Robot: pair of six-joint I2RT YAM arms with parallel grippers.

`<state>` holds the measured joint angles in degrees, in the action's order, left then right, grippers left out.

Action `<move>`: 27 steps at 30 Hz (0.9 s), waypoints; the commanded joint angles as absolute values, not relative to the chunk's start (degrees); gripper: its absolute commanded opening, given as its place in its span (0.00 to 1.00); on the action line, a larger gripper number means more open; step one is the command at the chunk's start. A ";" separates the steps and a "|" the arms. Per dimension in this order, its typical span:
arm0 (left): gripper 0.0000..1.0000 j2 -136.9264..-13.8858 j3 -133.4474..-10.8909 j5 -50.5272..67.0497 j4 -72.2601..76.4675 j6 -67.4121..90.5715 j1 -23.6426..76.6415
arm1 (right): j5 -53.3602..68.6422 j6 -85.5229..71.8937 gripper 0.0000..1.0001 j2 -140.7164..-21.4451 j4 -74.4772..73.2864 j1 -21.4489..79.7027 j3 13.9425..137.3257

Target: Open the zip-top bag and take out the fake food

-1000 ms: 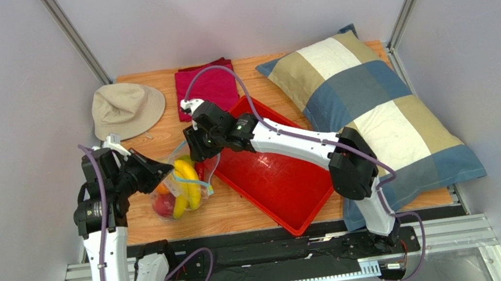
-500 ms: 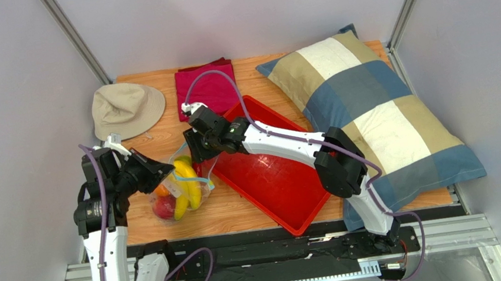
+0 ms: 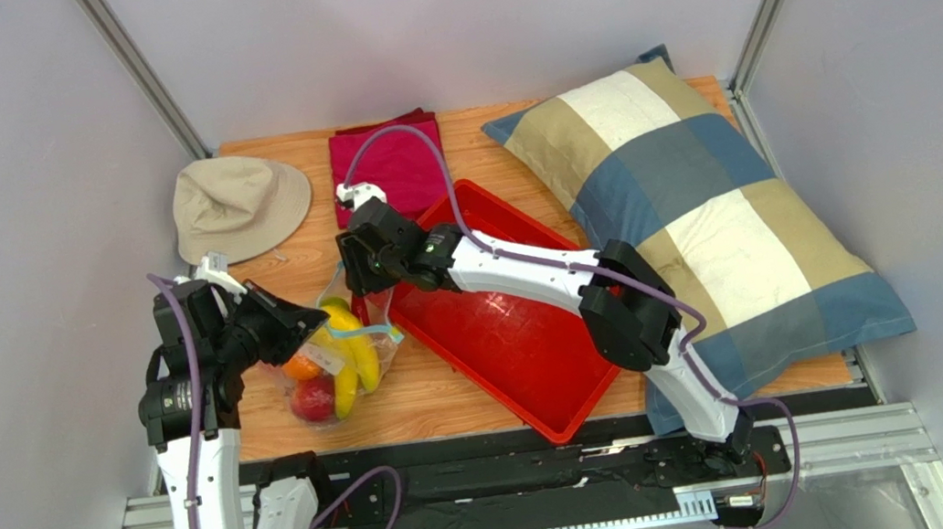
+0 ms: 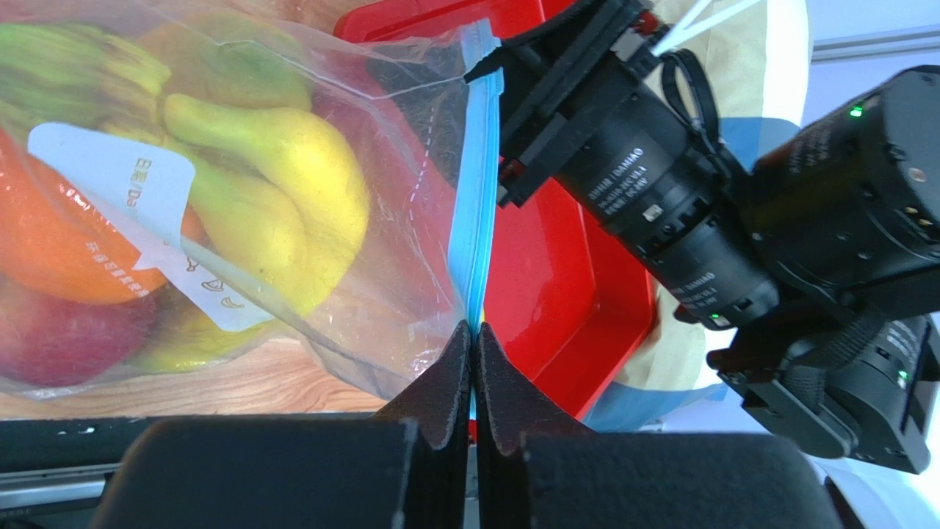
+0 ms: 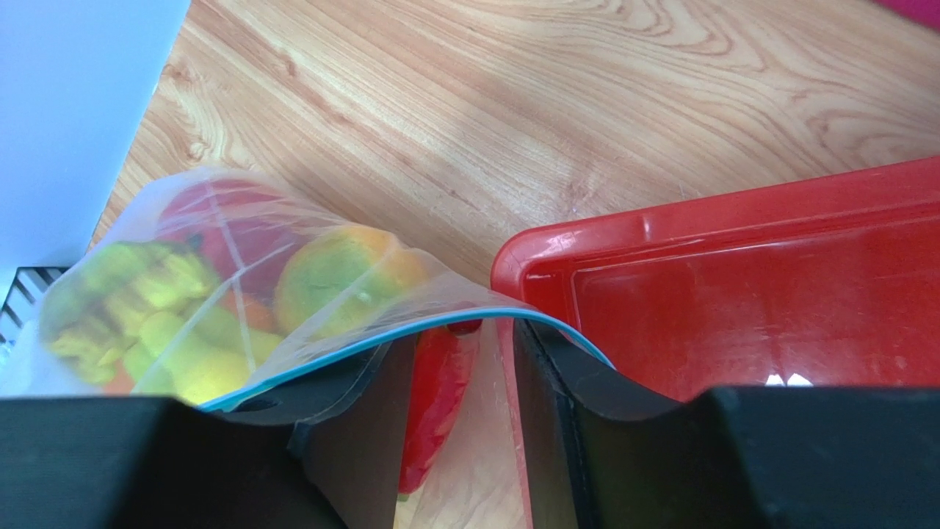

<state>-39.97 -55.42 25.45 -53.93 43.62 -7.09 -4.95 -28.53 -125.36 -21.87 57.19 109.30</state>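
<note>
The clear zip-top bag [image 3: 336, 364] lies on the wooden table left of the red tray. It holds the fake food: a yellow banana bunch [image 3: 355, 350], an orange [image 3: 300, 368] and a red apple [image 3: 312, 401]. My left gripper [image 3: 310, 326] is shut on the near end of the blue zip strip [image 4: 477, 209], and the left wrist view shows its jaws [image 4: 474, 331] pinching the strip. My right gripper [image 3: 359, 278] is at the strip's far end. In the right wrist view its jaws [image 5: 455, 344] stand narrowly apart, with the strip across the fingertips and a red chilli [image 5: 436, 397] behind the film. A mango [image 5: 331, 276] also shows there.
The red tray [image 3: 514, 328] lies just right of the bag, its corner beside my right fingers. A beige hat [image 3: 236, 204] and a maroon cloth [image 3: 390, 158] are at the back. A checked pillow [image 3: 704, 204] fills the right side.
My right gripper has moved a little back and left along the bag's mouth. The bag and fruit have shifted slightly toward the near edge. My left gripper has kept its grip and place.
</note>
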 commanded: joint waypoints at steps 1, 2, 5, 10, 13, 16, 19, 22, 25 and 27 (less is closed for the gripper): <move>0.00 -38.85 -55.02 27.42 -53.79 44.39 -6.77 | -7.29 -29.97 0.41 -126.74 -17.50 57.66 111.45; 0.00 -38.76 -55.02 27.33 -53.88 44.38 -6.77 | -7.38 -29.88 0.38 -127.09 -16.71 57.83 111.62; 0.00 -38.41 -54.84 27.16 -54.14 44.30 -6.77 | -7.91 -28.92 0.32 -127.88 -16.35 57.92 112.94; 0.00 -37.44 -55.02 26.72 -54.93 44.47 -6.68 | -8.35 -26.55 0.25 -127.62 -15.29 57.92 112.94; 0.00 -37.18 -55.19 25.85 -55.28 44.73 -6.85 | -7.38 -24.70 0.13 -126.74 -15.03 57.92 112.59; 0.00 -36.83 -55.55 24.09 -55.63 45.00 -6.77 | -6.33 -23.21 0.00 -124.12 -14.94 57.92 111.80; 0.00 -36.74 -55.90 20.24 -57.30 46.05 -6.85 | -4.49 -23.55 0.00 -119.73 -16.26 57.92 110.66; 0.00 -36.91 -55.64 17.24 -58.01 46.93 -6.85 | -2.47 -23.73 0.00 -115.77 -18.37 58.18 108.47; 0.00 -37.18 -55.20 15.21 -57.48 47.81 -6.77 | -1.58 -22.59 0.00 -109.61 -17.23 58.88 104.07; 0.00 -37.70 -55.02 14.85 -56.87 47.46 -6.77 | -2.37 -21.71 0.00 -106.18 -17.49 58.97 103.10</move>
<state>-37.36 -54.76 18.28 -57.12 46.30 -7.09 -2.94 -24.03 -116.55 -19.90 58.06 104.36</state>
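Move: The red chili lies in the open bag mouth between the right hand's parted fingers, its middle about 2 cm back, 1 cm left and 4 cm below. The bananas are some 7 cm back and 3 cm left of this hand, about 5 cm below; the red tray's middle is roughly 19 cm right, 3 cm back and 8 cm below. From the left hand, the chili is about 7 cm ahead, 6 cm right and 12 cm lower. The right fingers shut on the upper end of the red chili and pinch it, after that hand dips about 1 cm and eases about 1.5 cm left; it then lifts some 6 cm, drawing back and to the right. The left hand keeps its pinch on the bag's zip edge and drifts about 2 cm left and slightly back and down. ##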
